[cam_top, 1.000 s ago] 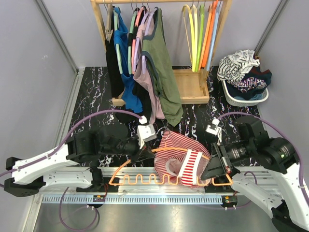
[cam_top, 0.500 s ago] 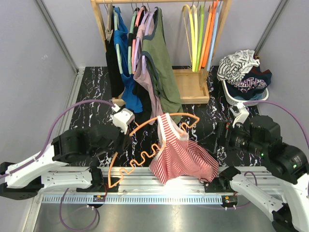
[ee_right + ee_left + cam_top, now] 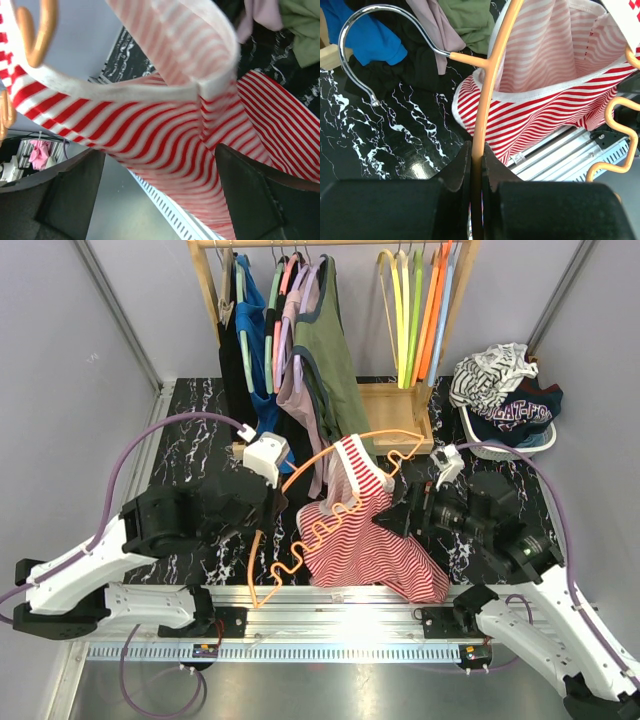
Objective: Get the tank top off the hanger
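A red-and-white striped tank top (image 3: 372,535) hangs by one strap from an orange hanger (image 3: 340,447) above the black marble table (image 3: 195,445), its lower part draped toward the front rail. My left gripper (image 3: 274,503) is shut on the hanger's bar, as the left wrist view (image 3: 477,165) shows, with the hanger's chrome hook (image 3: 350,45) and the tank top (image 3: 550,70) beyond it. My right gripper (image 3: 393,522) is open at the tank top's right side. In the right wrist view its jaws (image 3: 160,200) stand wide apart with the striped cloth (image 3: 165,130) just in front of them.
A wooden rack (image 3: 395,415) at the back holds several hung garments (image 3: 335,380) and empty coloured hangers (image 3: 415,310). A white basket (image 3: 505,440) of clothes stands at the back right. An aluminium rail (image 3: 330,625) runs along the near edge.
My left gripper has swung the hanger up and to the right with the tank top on it. My right gripper has moved left, up to the tank top.
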Motion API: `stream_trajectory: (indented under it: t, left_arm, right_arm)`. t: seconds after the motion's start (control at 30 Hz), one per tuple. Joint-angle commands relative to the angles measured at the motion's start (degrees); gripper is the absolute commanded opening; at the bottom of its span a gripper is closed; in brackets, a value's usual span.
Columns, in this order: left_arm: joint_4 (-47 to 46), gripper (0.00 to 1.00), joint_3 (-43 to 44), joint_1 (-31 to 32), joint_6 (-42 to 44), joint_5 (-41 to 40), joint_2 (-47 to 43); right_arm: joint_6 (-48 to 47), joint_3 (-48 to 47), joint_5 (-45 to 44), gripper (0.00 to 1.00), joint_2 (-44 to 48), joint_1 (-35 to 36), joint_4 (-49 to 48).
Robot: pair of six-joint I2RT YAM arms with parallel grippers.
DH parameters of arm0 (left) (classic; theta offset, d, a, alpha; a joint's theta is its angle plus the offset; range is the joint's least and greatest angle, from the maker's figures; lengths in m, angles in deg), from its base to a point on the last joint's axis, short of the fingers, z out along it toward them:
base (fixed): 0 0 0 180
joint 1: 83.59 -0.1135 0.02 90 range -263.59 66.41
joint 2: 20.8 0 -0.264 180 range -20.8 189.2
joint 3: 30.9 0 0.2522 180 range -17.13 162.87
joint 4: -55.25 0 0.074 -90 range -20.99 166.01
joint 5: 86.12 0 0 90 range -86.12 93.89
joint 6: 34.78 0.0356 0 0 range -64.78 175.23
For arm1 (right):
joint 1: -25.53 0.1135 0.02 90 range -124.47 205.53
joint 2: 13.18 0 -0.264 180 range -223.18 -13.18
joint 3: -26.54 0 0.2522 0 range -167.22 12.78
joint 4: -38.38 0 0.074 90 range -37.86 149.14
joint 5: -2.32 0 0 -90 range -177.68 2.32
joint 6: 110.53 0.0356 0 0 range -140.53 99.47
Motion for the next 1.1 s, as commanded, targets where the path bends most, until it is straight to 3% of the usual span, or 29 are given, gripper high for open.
stream_trajectory:
  t: [0.0, 0.03, 0.13, 0.17, 0.2, 0.23, 0.37, 0.5, 0.67, 0.83, 0.97, 1.0, 1.07]
  left_arm:
    - [-3.7, 0.00, 4.2, -0.1, -1.1, -4.0, 0.4]
    - [-3.9, 0.00, 4.2, -0.1, -1.1, -4.3, 0.5]
    - [-4.7, 0.00, 3.9, -0.1, -1.4, -4.7, 0.6]
    - [-4.6, 0.00, 3.6, -0.1, -1.3, -4.6, 0.9]
    - [-4.1, 0.00, 2.7, -0.1, -1.4, -4.6, 1.1]
    - [-3.5, 0.00, 2.2, -0.1, -1.8, -4.7, 1.6]
    - [-0.2, 0.00, -1.2, -0.1, -4.3, -1.9, 2.2]
    - [1.5, 0.00, -8.4, -0.1, -9.4, 2.4, -1.0]
    - [5.8, 0.00, -13.5, -0.1, -14.7, 3.7, -7.7]
    - [11.9, 0.00, -15.6, -0.1, -20.4, 5.6, -13.8]
    - [14.3, 0.00, -13.6, -0.1, -24.7, 3.2, -19.2]
    - [12.8, 0.00, -12.7, -0.1, -24.9, 2.9, -20.2]
    - [10.6, 0.00, -12.5, -0.1, -24.4, 2.4, -22.1]
  right_arm:
    - [1.5, 1.9, 5.1, 0.94, -2.6, 2.0, -13.1]
    - [1.6, 2.3, 6.0, 0.91, -3.0, 2.5, -13.7]
    - [2.7, 3.6, 8.9, 0.62, -4.0, 3.0, -13.9]
    - [2.9, 3.7, 9.4, 0.26, -4.1, 3.0, -13.5]
    - [3.0, 3.3, 9.8, 0.09, -3.6, 3.0, -13.0]
    - [3.0, 2.8, 9.8, 0.00, -3.3, 3.0, -10.9]
    - [2.7, -3.5, 2.0, 0.00, -0.8, 2.9, -3.3]
    - [4.5, -9.9, -16.5, 0.00, -1.2, 3.0, 5.3]
    - [7.3, -16.4, -28.2, 0.00, -3.4, 3.0, 10.8]
    - [13.8, -19.7, -47.4, 0.00, -7.9, 3.0, 21.0]
    - [13.1, -18.2, -44.5, 0.00, -15.1, 3.0, 20.4]
    - [9.3, -17.3, -35.2, 0.00, -16.6, 3.0, 15.6]
    - [6.4, -16.1, -25.3, 0.00, -20.1, 3.0, 12.1]
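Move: The right hand stands open at the tank top, whose middle is about 3 cm to its left, 3 cm back and some 5 cm lower, with an edge of cloth already between the spread fingers. The hanger carrying it has its middle roughly 12 cm to the left, level ahead and slightly higher. The laundry basket is some 30 cm to the right, 22 cm farther out and well below. From the left hand, still gripping the hanger, the tank top lies about 18 cm right, 4 cm back and 6 cm lower. The right fingers shut on the tank top's edge after a nudge of about 3 cm left, then carry the pinched cloth right and forward, up and over in an arc, turning clockwise some 45 degrees. The left hand keeps its grip and, after a pause, draws the hanger down, then left and back, away from the cloth. ##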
